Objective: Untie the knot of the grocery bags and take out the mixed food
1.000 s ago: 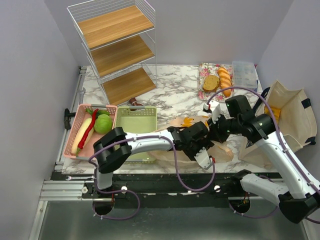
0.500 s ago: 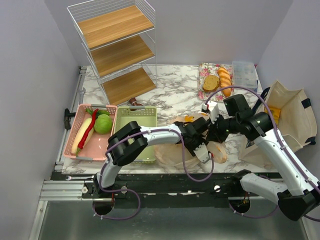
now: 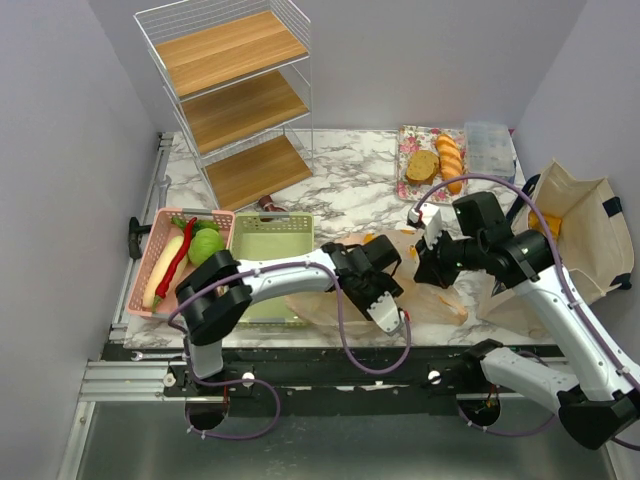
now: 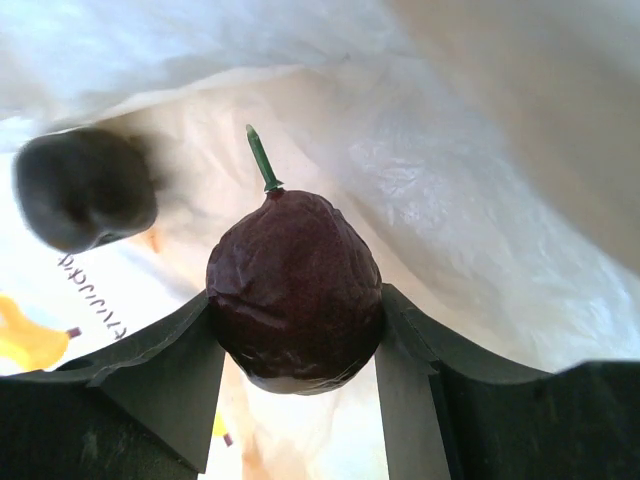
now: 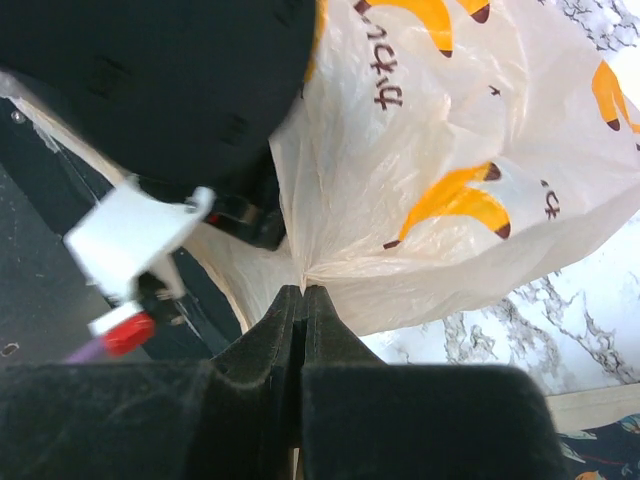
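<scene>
A grocery bag [image 3: 440,302] of thin tan plastic with orange print lies at the table's front, right of centre. My left gripper [image 4: 297,302] is inside it, shut on a dark maroon ball [image 4: 295,285] with a green stem; both fingers press its sides. From above the left fingers are hidden. A second dark round thing [image 4: 85,190] lies blurred further in. My right gripper [image 5: 303,290] is shut on a gathered fold of the bag [image 5: 450,150] and holds it up; from above it [image 3: 425,272] is at the bag's upper edge.
A pink basket [image 3: 150,255] at the left holds a green vegetable [image 3: 205,245], a pale radish and a red chilli. Beside it stands a green basket [image 3: 272,240]. A wire shelf [image 3: 235,95], a bread tray [image 3: 432,160], a clear box [image 3: 490,148] and a canvas tote [image 3: 575,240] surround the bag.
My left gripper has started to draw back left, out of the bag, and its jaws have closed onto the maroon ball. The right gripper has kept its hold on the plastic, shifting only slightly.
</scene>
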Motion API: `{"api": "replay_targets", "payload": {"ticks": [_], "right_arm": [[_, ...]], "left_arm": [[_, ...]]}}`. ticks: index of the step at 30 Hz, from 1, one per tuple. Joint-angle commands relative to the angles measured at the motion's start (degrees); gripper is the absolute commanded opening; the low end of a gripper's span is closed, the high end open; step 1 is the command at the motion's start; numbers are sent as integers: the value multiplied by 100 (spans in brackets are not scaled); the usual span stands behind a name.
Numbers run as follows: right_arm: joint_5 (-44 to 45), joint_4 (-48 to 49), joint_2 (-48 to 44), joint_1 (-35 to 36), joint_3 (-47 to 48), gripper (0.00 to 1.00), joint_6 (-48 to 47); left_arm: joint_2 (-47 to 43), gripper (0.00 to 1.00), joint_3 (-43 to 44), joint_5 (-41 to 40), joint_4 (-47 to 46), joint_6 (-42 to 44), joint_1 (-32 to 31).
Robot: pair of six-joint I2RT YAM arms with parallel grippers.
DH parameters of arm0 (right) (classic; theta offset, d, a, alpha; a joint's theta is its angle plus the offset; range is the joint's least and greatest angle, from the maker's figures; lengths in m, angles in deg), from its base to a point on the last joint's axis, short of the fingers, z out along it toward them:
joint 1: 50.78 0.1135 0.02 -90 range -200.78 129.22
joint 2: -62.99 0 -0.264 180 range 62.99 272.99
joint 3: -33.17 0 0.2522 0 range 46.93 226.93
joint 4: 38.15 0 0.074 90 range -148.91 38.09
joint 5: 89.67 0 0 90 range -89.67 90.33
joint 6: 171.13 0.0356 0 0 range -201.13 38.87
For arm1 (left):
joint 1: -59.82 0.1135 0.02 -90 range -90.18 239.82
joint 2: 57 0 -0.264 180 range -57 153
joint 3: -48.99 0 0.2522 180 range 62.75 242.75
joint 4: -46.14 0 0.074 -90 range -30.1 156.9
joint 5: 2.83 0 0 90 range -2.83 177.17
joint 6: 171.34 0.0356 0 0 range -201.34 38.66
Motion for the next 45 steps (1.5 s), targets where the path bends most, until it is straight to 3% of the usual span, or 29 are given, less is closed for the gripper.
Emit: {"api": "replay_targets", "payload": {"ticks": [1,9,14,18,23,27,32,38,42,45], "right_arm": [[82,0,-147,24,-128,1,18],[115,68,-266,22,-271,1,47],[175,100,-348,22,-352,1,45],[246,115,-413,24,-372,1,51],[268,97,-471,24,-388,1,-38],[198,135,-467,24,-379,1,-76],[170,164,-464,23,-356,1,-142],[250,121,-479,24,-307,1,-160],[276,112,-450,19,-231,1,-186],[321,135,-417,21,-221,1,-261]], "left_arm": [[-971,10,-36,823,420,-657,-17],[-2334,7,227,2095,354,-2105,-17],[-3476,8,306,2850,-47,-3563,155],[-4141,11,328,2690,-311,-5341,1094],[-4329,14,-44,2233,424,-6000,3076],[-4211,14,-912,1745,690,-5552,4058],[-3590,14,-1549,859,688,-5359,4486],[-2453,15,-1657,243,622,-5540,4672],[-1793,28,-1507,201,753,-5646,4685],[-1484,45,-1291,359,935,-5796,4702]]}}
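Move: The left hand is down in the grocery bag, already closed on a dark red fruit. The green basket it takes the fruit to lies about 25 cm to its left and 6 cm farther out, at nearly the same height, with the pink basket beyond, some 45 cm left and 7 cm out. A second dark fruit sits in the bag about 8 cm right and 2 cm back. From the right hand, the green basket is roughly 30 cm left, 9 cm ahead and 15 cm lower. Keeping its grip on the dark red fruit, the left hand lifts it steeply out of the bag, about 32 cm up and drawing back a little at first, then swings left and forward, over the bag's side, and sinks again by about as much into the green basket, ending some 27 cm left of and 9 cm ahead of where it began. On the way over and down the wrist turns about 90 degrees counter-clockwise, while the right hand stays nearly in place and keeps pinching the bag's edge, fingers shut. ##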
